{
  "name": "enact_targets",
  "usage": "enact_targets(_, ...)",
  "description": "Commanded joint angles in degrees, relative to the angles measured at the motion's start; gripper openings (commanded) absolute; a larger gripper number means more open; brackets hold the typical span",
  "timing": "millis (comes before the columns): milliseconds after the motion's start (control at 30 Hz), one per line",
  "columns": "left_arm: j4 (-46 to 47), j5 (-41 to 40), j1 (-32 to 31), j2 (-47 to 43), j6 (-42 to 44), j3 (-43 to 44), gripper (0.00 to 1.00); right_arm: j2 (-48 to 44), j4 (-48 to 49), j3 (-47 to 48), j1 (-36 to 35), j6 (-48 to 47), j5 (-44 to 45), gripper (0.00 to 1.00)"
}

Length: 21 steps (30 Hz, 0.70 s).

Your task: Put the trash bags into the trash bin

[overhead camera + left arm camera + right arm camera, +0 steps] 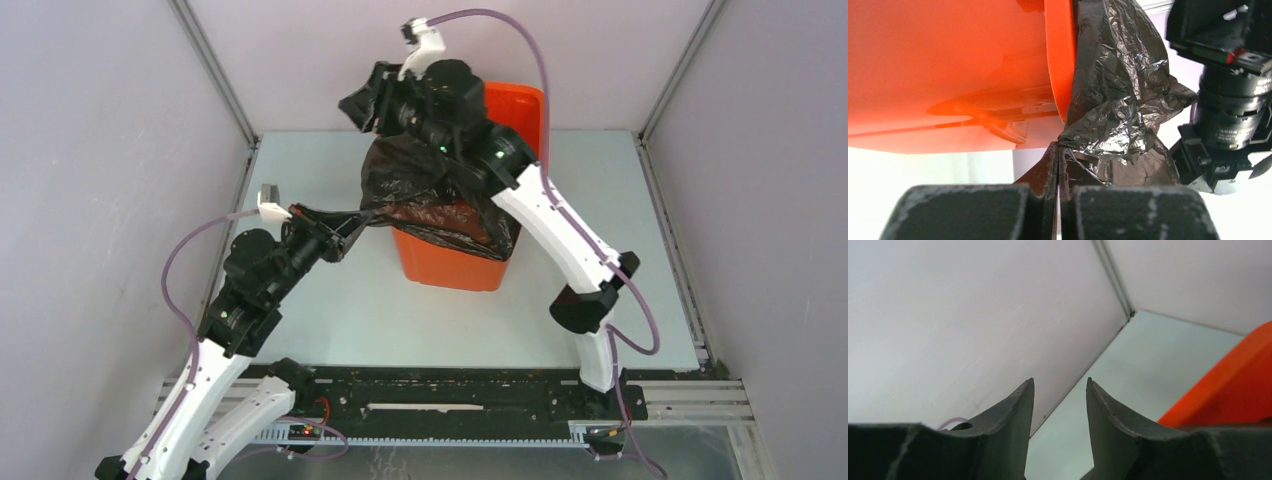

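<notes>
The orange trash bin (pixel 455 265) stands mid-table. The black trash bag (pixel 420 180) lies crumpled over its left rim and opening, with part sagging inside. My left gripper (pixel 358 225) is at the bin's left side, shut on the bag's lower edge. In the left wrist view its tips (pixel 1057 147) pinch the glossy film of the trash bag (pixel 1118 100) beside the bin's wall (pixel 948 75). My right gripper (pixel 360 105) hovers above the bag's far left edge. In the right wrist view it (pixel 1059 382) stands open and empty, with the bin's rim (pixel 1233 385) at the right.
Grey walls close in the pale table (pixel 330 310) on the left, the back and the right. The right arm (pixel 550 215) reaches across the bin's right side, and its wrist (pixel 1228 100) hangs close to the bag. A black rail (pixel 450 395) runs along the near edge.
</notes>
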State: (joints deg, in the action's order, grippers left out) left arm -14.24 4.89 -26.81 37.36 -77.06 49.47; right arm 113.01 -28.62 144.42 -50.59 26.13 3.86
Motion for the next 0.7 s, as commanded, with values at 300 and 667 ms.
enact_targets(300, -10.84, -3.52, 0.53, -0.25, 19.03, 8.94, 0.05, -13.02, -5.80, -1.60, 0.04, 5.87, -8.97, 0.69)
enact_targets(667, -11.43, -2.18, 0.53, 0.74, 20.39, 8.84, 0.00, -28.95, -27.78, -9.41, 0.34, 4.20, -1.73, 1.00)
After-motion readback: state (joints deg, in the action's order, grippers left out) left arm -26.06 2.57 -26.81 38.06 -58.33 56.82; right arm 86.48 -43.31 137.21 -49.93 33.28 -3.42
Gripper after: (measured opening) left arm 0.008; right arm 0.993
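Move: Below and behind the half-open, empty right hand lies the middle of the black trash bag: about 8 cm back, 14 cm right and 14 cm down. From the same hand the trash bin's middle is some 18 cm right, 2 cm back and 32 cm down. The left hand already pinches the bag's corner; from it the bag's middle lies about 13 cm right and 4 cm ahead at the same height, the bin's middle 16 cm right, 10 cm ahead and 18 cm down. Dipping first about 5 cm and a little left at the bag's far left side, the right hand turns back, swinging some 15 cm back and right while climbing well above the bag, its fingers opening wide. The left hand keeps its pinch on the bag's corner, rolling it nearly 20 degrees with its left side rising and easing about 2 cm left. ##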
